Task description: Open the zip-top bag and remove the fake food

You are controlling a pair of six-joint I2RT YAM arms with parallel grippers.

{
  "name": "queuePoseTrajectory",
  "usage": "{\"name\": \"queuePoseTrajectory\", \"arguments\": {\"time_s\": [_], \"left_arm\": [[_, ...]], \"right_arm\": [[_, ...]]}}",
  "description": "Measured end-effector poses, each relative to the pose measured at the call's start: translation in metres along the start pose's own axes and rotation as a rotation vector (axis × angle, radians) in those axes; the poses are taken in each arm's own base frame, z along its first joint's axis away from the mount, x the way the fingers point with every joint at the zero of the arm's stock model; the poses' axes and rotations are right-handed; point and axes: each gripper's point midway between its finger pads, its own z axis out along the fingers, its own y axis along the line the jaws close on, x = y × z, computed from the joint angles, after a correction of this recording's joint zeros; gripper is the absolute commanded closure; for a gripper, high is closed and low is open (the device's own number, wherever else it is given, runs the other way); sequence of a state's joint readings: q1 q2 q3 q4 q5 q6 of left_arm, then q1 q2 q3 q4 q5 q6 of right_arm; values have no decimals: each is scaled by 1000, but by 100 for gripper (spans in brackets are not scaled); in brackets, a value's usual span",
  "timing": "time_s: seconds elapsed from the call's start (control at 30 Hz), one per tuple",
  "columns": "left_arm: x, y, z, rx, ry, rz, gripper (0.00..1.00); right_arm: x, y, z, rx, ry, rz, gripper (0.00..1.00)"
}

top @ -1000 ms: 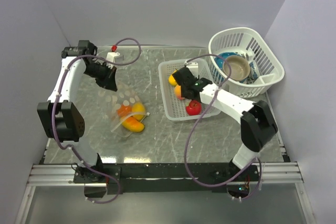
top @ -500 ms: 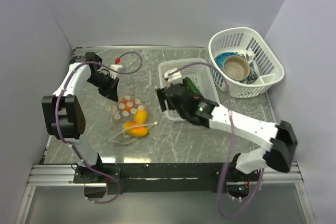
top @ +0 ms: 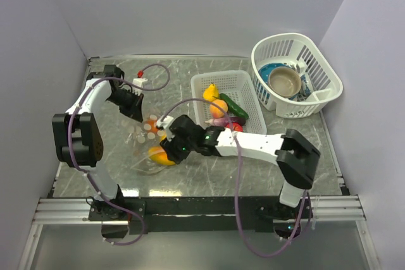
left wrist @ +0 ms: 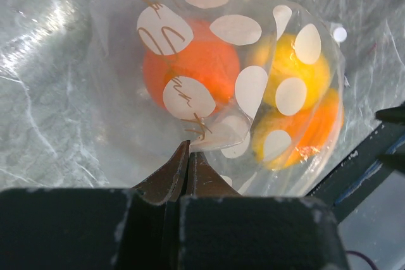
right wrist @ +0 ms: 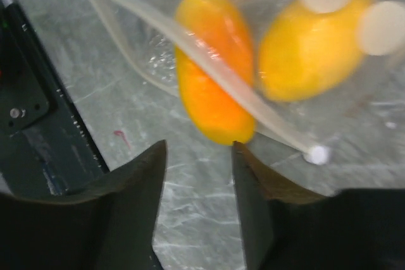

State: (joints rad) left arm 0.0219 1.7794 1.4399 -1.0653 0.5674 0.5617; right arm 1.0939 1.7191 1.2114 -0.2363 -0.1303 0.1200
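Note:
The zip-top bag [top: 140, 138], clear with white dots, lies on the table left of centre. My left gripper [top: 135, 110] is shut on a fold of the bag [left wrist: 190, 26], fingertips [left wrist: 188, 151] pressed together. Fake food shows through the plastic: a round orange piece [left wrist: 196, 61] and yellow ones [left wrist: 291, 74]. My right gripper [top: 166, 150] is open at the bag's near end, both fingers low over the table. An orange-yellow piece [right wrist: 212, 86] lies just beyond its open jaws [right wrist: 198, 150], under the white zip strip [right wrist: 190, 45]. A yellow piece [right wrist: 310, 49] lies beside it.
A rectangular white lattice basket [top: 197, 81] right of the bag holds a yellow pear [top: 211, 91], a green cucumber [top: 235, 107], orange and red pieces. A round white basket [top: 323, 61] with a bowl and dishes stands at the back right. The right arm stretches across the table's middle.
The right arm has swung left from the rectangular basket to the bag's near end, and its jaws have widened. The left gripper stays shut on the bag.

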Motion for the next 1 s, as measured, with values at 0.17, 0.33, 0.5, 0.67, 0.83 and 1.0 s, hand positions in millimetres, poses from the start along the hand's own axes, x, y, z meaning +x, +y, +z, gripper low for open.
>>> {"name": "queuePoseTrajectory", "arguments": {"time_s": [0.17,0.33,0.5,0.67,0.83,1.0], "left_arm": [[-6,5,1,-23,-20,-14,99],[-9,7,1,-29,-31,-16,99],[-10,7,2,-30,-34,-14,99],[-10,6,2,-30,-33,-18,99],[-9,7,4,-27,-30,-22,99],[-8,8,7,-23,-24,-27,99]], "right_arm": [[0,13,9,-73,40,-25,16],[-18,14,13,-74,13,-45,0],[-7,8,34,-47,62,-41,0],[3,6,48,-40,106,-32,2],[0,9,47,-37,100,-33,3],[-3,12,47,-40,95,-38,3]]}}
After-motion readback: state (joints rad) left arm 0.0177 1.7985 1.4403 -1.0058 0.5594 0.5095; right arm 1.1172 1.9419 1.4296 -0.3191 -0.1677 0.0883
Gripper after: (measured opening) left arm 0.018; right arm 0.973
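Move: Below the half-open right hand, about 5 cm to its left, 1 cm ahead and some 6 cm down, lies the mango, with the bag's zip strip running across it. The rounder yellow fruit sits about 6 cm farther out than the mango, and the red-orange fruit about 11 cm farther out and 4 cm more to the left. From the left hand, which pinches the bag film, the mango is roughly 12 cm back, 7 cm right and 7 cm lower. Spreading its fingers from about half to fully open, the right hand goes about 4 cm left towards the mango at the bag's mouth, then sinks some 3 cm, so that the fingers straddle its near end, one on the base side and one on the far side by the zip strip. The left hand keeps its pinch on the film, easing forward about 1 cm. ##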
